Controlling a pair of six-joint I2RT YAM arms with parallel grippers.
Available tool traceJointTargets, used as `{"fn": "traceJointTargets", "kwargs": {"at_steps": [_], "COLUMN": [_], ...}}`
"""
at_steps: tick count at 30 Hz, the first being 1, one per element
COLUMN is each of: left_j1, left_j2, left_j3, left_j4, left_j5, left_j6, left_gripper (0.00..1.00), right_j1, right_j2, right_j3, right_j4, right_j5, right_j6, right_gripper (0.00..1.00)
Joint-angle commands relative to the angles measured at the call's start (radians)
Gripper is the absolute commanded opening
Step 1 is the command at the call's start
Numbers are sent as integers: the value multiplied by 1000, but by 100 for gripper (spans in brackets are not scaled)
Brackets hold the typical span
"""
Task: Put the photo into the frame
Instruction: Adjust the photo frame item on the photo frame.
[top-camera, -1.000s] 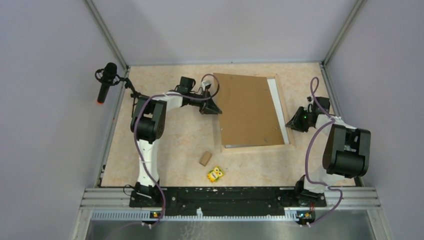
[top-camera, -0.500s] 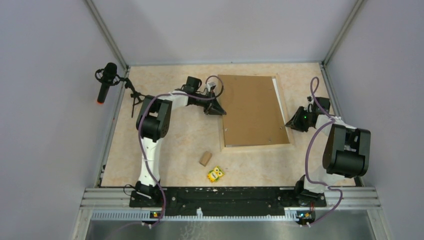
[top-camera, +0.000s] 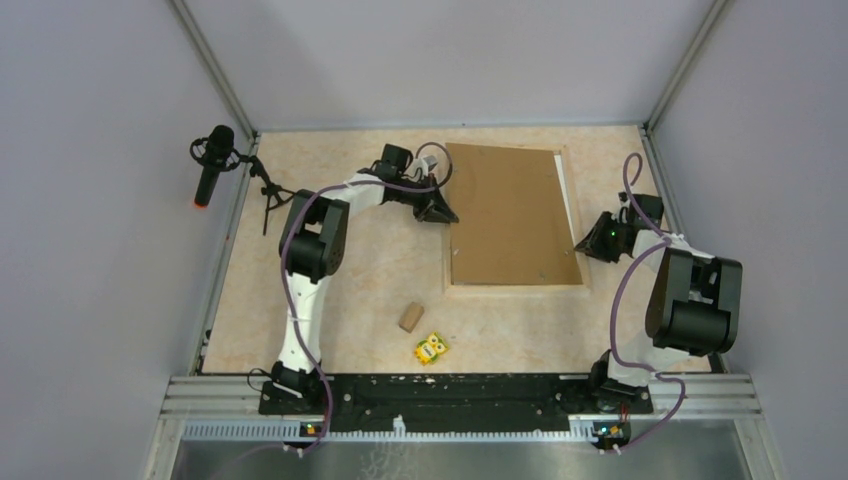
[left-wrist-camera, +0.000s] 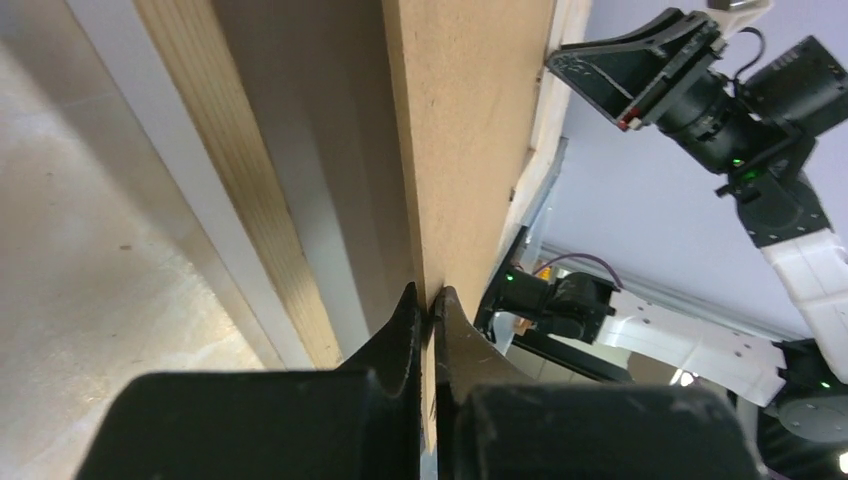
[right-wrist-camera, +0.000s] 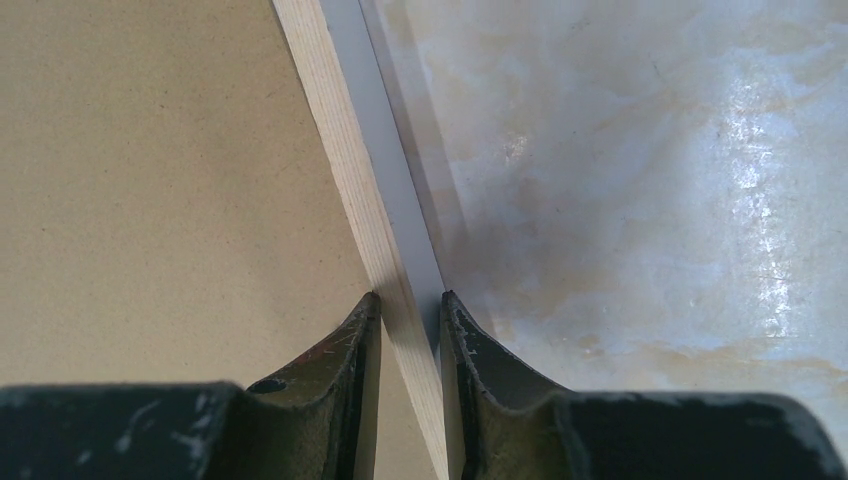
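Observation:
The frame (top-camera: 571, 196) lies flat at the back right of the table, with its pale wood rails showing along the right and near sides. A plain brown backing board (top-camera: 510, 215) covers nearly all of it. The photo is hidden. My left gripper (top-camera: 447, 213) is shut on the board's left edge. In the left wrist view the gripper (left-wrist-camera: 428, 305) pinches that thin brown board (left-wrist-camera: 470, 120) above the frame's wood strip (left-wrist-camera: 240, 190). My right gripper (top-camera: 585, 245) is shut on the frame's right rail. In the right wrist view its jaws (right-wrist-camera: 410, 305) clamp the wood strip (right-wrist-camera: 355, 170) beside the board (right-wrist-camera: 150, 180).
A small brown block (top-camera: 411, 317) and a yellow owl toy (top-camera: 431, 348) lie near the front middle. A black microphone (top-camera: 212, 160) on a stand is at the left edge. Walls enclose the marbled table (top-camera: 340, 260) on three sides.
My left gripper has carried the backing board to the right and lowered it toward the frame, so the white strip on the right has narrowed. The right gripper has stayed on the rail.

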Motion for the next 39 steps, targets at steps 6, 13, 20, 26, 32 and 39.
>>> {"fn": "traceJointTargets", "kwargs": {"at_steps": [6,13,20,26,32,39], "left_j1": [-29,27,51,86,122,123], "left_j2": [15,83,95,32,-90,-152], "left_j3": [78,181,171,104,-151,-373], "left_j4": [-15,-189,-195,-269,-9,519], "left_j5": [20,116,166,159,196,165], "left_j6": [173,283,309,375,207,-128], "left_gripper": [0,0,0,0,14,31], "right_j1": [15,15,20,109,167,168], "right_j2": [18,21,22,9,-45,-17], "right_j3": [-12,-8,1,9,-12,26], "right_j4": [7,6,8,-3,2,-7], "right_j5": [-67,-63,-82,-106,-150,-167], "right_j6": [18,17,15,-2,50,63], "right_gripper": [10,9,6,4,8,11]}}
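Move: The left hand holds the backboard's raised left edge. The frame's left bar lies about 5 cm below that hand and 2 cm to its left, while the backboard's middle is some 14 cm to its right, level fore and aft. The wooden block is roughly 23 cm back and 10 cm left. From the right hand, already on the frame's right bar, the left bar is about 31 cm left and 7 cm ahead, the backboard's middle 16 cm left and 8 cm ahead. Still pinching the frame's right bar, the right hand drags the frame about 7 cm left across the table, turning some 10 degrees counter-clockwise, mostly late on. The left hand, at first shut on the backboard's raised left edge, bobs about a centimetre down and up, then goes 7 cm left with the frame, ending 2 to 3 cm lower and farther back as its fingers open, one below the edge and one above. ##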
